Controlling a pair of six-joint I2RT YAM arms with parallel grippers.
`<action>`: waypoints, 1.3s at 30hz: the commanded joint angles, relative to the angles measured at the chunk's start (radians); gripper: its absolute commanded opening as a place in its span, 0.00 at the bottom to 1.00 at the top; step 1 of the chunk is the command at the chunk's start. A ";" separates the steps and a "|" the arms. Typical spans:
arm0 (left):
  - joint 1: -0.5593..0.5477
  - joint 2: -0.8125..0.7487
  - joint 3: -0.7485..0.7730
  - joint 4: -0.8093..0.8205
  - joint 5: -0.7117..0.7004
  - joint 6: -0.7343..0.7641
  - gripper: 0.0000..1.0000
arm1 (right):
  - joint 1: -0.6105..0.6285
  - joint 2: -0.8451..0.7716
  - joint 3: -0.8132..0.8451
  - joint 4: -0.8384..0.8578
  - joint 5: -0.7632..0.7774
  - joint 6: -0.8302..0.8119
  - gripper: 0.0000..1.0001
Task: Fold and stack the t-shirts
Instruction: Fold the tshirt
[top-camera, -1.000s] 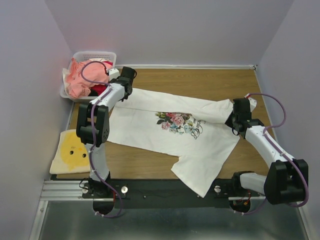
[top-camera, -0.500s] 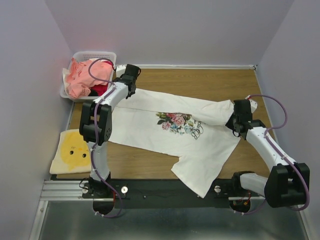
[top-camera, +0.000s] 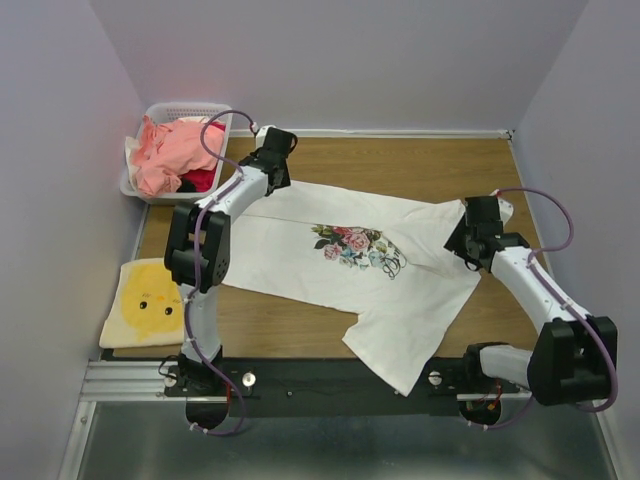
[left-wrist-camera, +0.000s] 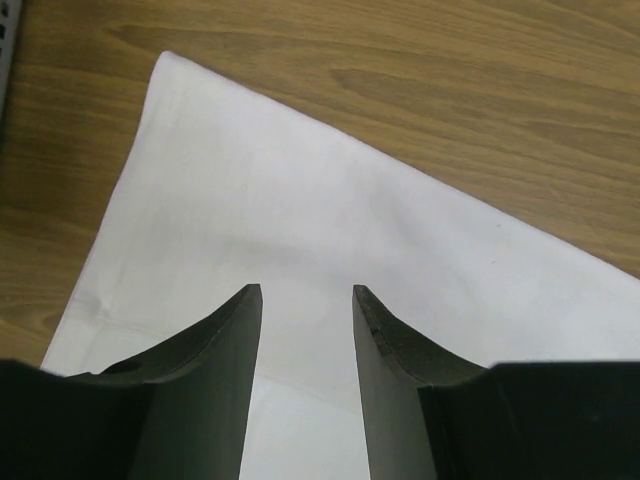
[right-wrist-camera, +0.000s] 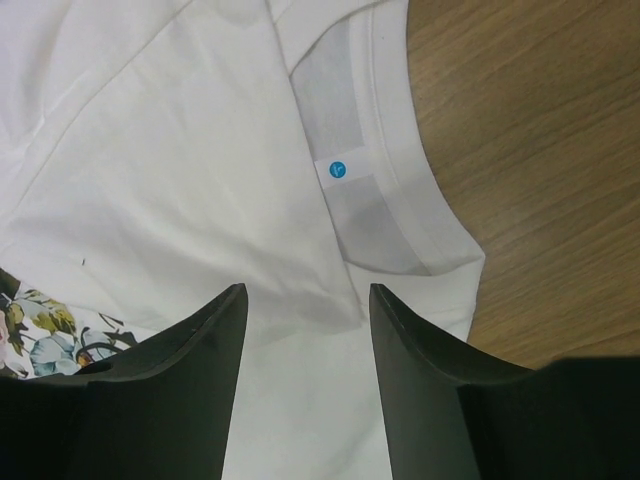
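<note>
A white t-shirt (top-camera: 300, 250) with a floral print (top-camera: 355, 245) lies spread across the wooden table. My left gripper (top-camera: 272, 172) hovers over its far left corner, open. In the left wrist view the left gripper (left-wrist-camera: 306, 290) has only flat white cloth (left-wrist-camera: 300, 200) showing between its fingers. My right gripper (top-camera: 468, 240) stands open over the shirt's right end. In the right wrist view the right gripper (right-wrist-camera: 307, 290) is just below the collar (right-wrist-camera: 400, 150) and its blue-dot label (right-wrist-camera: 339, 169), holding nothing. Salmon-pink t-shirts (top-camera: 170, 150) and a red one (top-camera: 200, 180) are heaped in the basket.
The white lattice basket (top-camera: 190, 107) stands at the far left corner of the table. A folded yellow cloth (top-camera: 150, 300) lies at the near left. Part of the white shirt hangs over the black front rail (top-camera: 300, 380). Lilac walls close in the table.
The right gripper has opened and let go of the shirt near the collar. The left arm has swung right along the shirt's far edge, still open.
</note>
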 joint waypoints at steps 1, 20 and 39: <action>-0.005 0.043 0.044 0.029 0.098 0.034 0.50 | 0.000 0.140 0.075 0.003 0.019 0.028 0.60; 0.033 0.162 0.137 -0.195 0.120 -0.044 0.49 | 0.000 0.607 0.412 -0.098 0.025 0.088 0.60; 0.056 0.169 0.110 -0.218 0.140 -0.032 0.48 | -0.003 1.058 0.950 -0.352 0.183 0.018 0.61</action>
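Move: The t-shirt's folded-over layer by the collar lies about 9 cm ahead of the right hand, level sideways and 6 cm below; the blue-marked collar label is 10 cm ahead and 3 cm right, the flower print 4 cm ahead and 25 cm left, the loose sleeve 24 cm back and 15 cm left. For the left hand, the shirt's hem end is 2 cm back, 2 cm left and 7 cm below; the basket sits 10 cm ahead and 25 cm left. Onto the t-shirt's collar-end layer the right hand comes forward and down with half-open fingers, tipping about 20 degrees steeper, then presses on the cloth and drags it forward, nearly 15 cm of forward travel in all. At the hem end the left hand first drifts a little forward and right, then sinks about 7 cm while easing back and left, its parted fingertips coming down on the cloth. ##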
